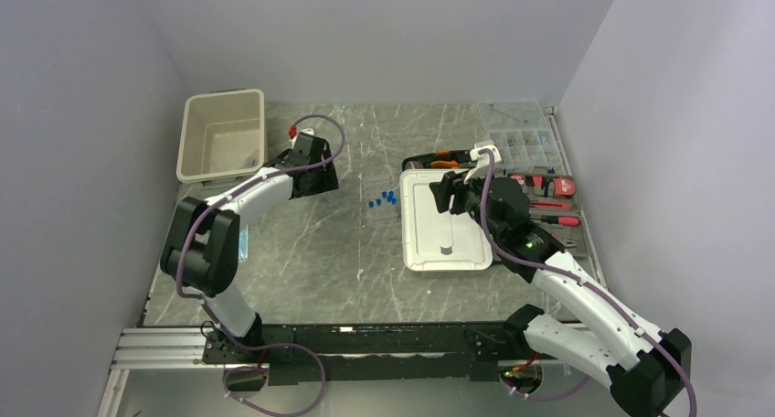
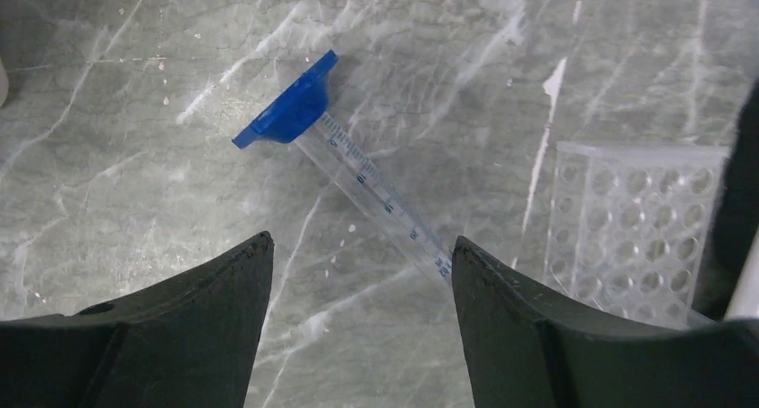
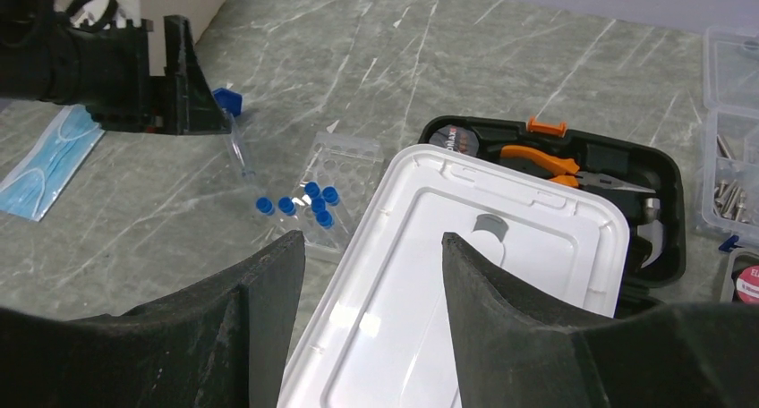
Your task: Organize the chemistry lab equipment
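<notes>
A clear graduated tube (image 2: 380, 198) with a blue base (image 2: 288, 113) lies on the marble table. My left gripper (image 2: 358, 247) stands open over it, and the tube's far end runs behind the right fingertip (image 2: 488, 274). A flat clear perforated rack (image 2: 626, 229) lies just to the right. Several tiny blue caps (image 3: 304, 202) sit on the rack (image 3: 340, 171) in the right wrist view and show mid-table from above (image 1: 382, 198). My right gripper (image 3: 371, 238) is open and empty above a white lid (image 3: 483, 274). From above, the left gripper (image 1: 315, 170) is near the bin and the right gripper (image 1: 445, 196) over the lid (image 1: 445, 229).
A beige bin (image 1: 222, 133) stands at the back left. A black case of orange-handled tools (image 3: 573, 166) lies behind the lid, with a clear parts box (image 1: 525, 143) and loose tools (image 1: 553, 202) to the right. A light-blue face mask (image 3: 54, 157) lies by the left arm.
</notes>
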Controlling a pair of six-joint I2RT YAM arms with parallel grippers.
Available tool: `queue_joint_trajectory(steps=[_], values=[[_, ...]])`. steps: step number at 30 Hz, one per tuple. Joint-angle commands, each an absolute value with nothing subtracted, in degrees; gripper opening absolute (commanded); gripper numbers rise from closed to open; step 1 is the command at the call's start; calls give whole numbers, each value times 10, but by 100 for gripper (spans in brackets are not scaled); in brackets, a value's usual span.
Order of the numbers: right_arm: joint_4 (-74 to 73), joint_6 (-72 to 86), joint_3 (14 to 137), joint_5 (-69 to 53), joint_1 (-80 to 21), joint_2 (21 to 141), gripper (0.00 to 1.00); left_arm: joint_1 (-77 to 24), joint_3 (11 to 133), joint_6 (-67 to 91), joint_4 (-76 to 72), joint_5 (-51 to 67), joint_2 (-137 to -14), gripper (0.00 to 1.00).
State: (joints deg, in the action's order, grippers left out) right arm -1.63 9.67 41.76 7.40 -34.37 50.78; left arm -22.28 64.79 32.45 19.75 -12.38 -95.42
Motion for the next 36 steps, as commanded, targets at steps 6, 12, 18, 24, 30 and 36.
queue_joint_trajectory(steps=[6, 12, 18, 24, 30, 36], values=[[4, 107, 420, 66, -342, 493, 60, -194, 695, 351, 174, -126, -1013, 63], [3, 107, 421, 65, -342, 491, 60, -188, 743, 333, 204, -131, -1067, 57], [3, 107, 421, 65, -342, 488, 60, -181, 751, 314, 212, -139, -1094, 47], [3, 107, 420, 65, -341, 487, 60, -180, 770, 278, 219, -138, -1110, 42], [3, 107, 421, 64, -340, 488, 60, -177, 798, 242, 243, -105, -1140, 34], [3, 107, 420, 65, -342, 486, 60, -176, 801, 237, 255, -98, -1155, 30]])
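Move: The graduated cylinder's blue base lies about 6 cm ahead of the left hand, 3 cm to its left and 6 cm below, the tube slanting back and right from it. The tube rack is some 14 cm to this hand's right and 2 cm ahead; the beige bin stands about 25 cm left and 11 cm ahead. From the idle right hand, the blue base is roughly 13 cm ahead, 29 cm left and 22 cm lower. The left hand sinks about 6 cm and reaches 5 cm forward, closing its fingers around the tube behind the blue base. ##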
